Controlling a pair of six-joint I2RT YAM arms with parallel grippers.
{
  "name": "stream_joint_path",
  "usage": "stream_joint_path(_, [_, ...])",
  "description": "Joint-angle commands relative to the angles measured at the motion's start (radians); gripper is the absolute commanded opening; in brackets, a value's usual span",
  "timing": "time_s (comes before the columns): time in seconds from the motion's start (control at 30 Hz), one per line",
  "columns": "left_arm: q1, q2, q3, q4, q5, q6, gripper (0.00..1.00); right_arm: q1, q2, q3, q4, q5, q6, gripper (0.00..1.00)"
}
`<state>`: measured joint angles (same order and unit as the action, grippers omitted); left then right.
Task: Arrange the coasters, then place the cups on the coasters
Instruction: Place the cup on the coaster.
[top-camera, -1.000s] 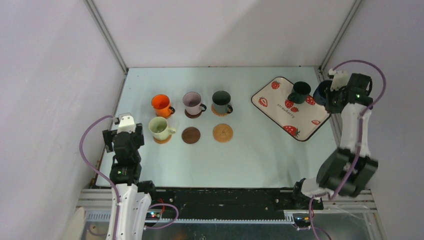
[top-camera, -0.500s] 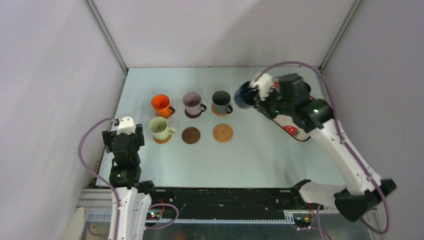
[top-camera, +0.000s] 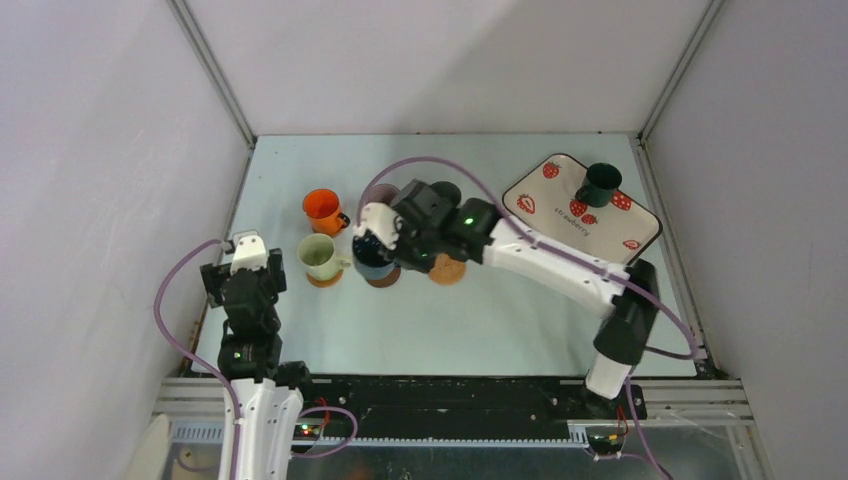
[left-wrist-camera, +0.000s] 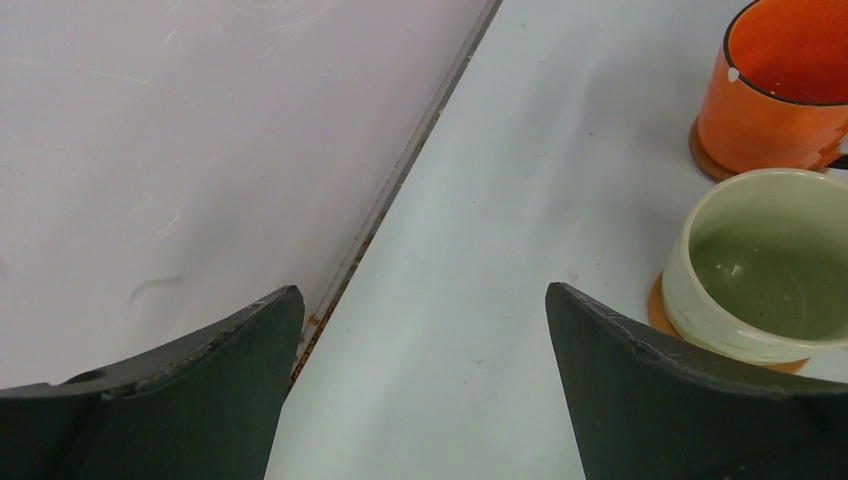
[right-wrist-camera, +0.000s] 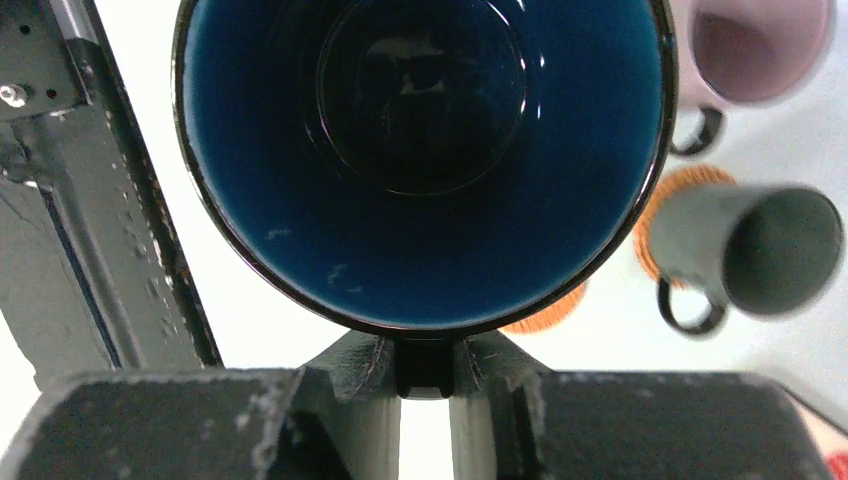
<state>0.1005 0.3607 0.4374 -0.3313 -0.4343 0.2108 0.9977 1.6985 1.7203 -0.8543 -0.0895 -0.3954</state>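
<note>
My right gripper (right-wrist-camera: 425, 352) is shut on the handle of the navy blue cup (right-wrist-camera: 420, 150), which it holds upright over the dark brown coaster (top-camera: 384, 281) in the near row. That coaster is mostly hidden, and I cannot tell whether the cup touches it. An empty tan coaster (top-camera: 449, 270) lies just to the right. The orange cup (top-camera: 322, 208) and the pale green cup (top-camera: 318, 256) stand on coasters at the left. The mauve cup (right-wrist-camera: 760, 45) and a dark green cup (right-wrist-camera: 765, 250) stand on coasters behind. My left gripper (left-wrist-camera: 420, 300) is open beside the pale green cup (left-wrist-camera: 770, 265).
A white strawberry-print tray (top-camera: 560, 225) lies at the back right with another dark green cup (top-camera: 601, 183) on it. My right arm stretches across the middle of the table from the right. The side wall (left-wrist-camera: 180, 150) stands close on the left gripper's left.
My right arm has swung from beside the tray leftward across the table, carrying the navy blue cup to the near row's middle. The left arm has barely moved.
</note>
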Motion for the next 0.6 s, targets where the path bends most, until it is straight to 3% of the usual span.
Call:
stream_joint_path(0.0, [0.005, -0.018, 0.017, 0.033, -0.030, -0.004, 0.98, 0.033, 0.104, 0.106, 0.185, 0.042, 0.061, 0.00])
stream_joint_path(0.37, [0.005, 0.013, 0.006, 0.051, -0.026, 0.006, 0.98, 0.028, 0.226, -0.017, 0.379, 0.160, 0.126, 0.00])
stream_joint_path(0.57, [0.006, 0.003, 0.001, 0.056, -0.029, 0.010, 0.98, -0.008, 0.279, -0.033, 0.383, 0.143, 0.131, 0.00])
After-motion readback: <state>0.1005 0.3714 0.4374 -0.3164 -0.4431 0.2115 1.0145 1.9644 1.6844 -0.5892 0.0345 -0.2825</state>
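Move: The dark coaster that the held blue cup is bound for lies some 8 cm ahead of the right hand, 7 cm to its left and about 20 cm below. The green mug stands 12 cm to the left of that coaster, the mauve mug about 12 cm beyond it, and the woven coaster 13 cm to its right and 1 cm farther out. From the left hand, the dark coaster is about 10 cm ahead, 26 cm to the right and 16 cm below. The blue cup, still pinched by its handle, is lowered about 10 cm towards the dark coaster by the right hand. The hand also carries it some 5 cm left early on, then forward about 5 cm towards the mauve mug as the leftward travel stops, turning clockwise roughly 10 degrees; the fingers keep their hold. ##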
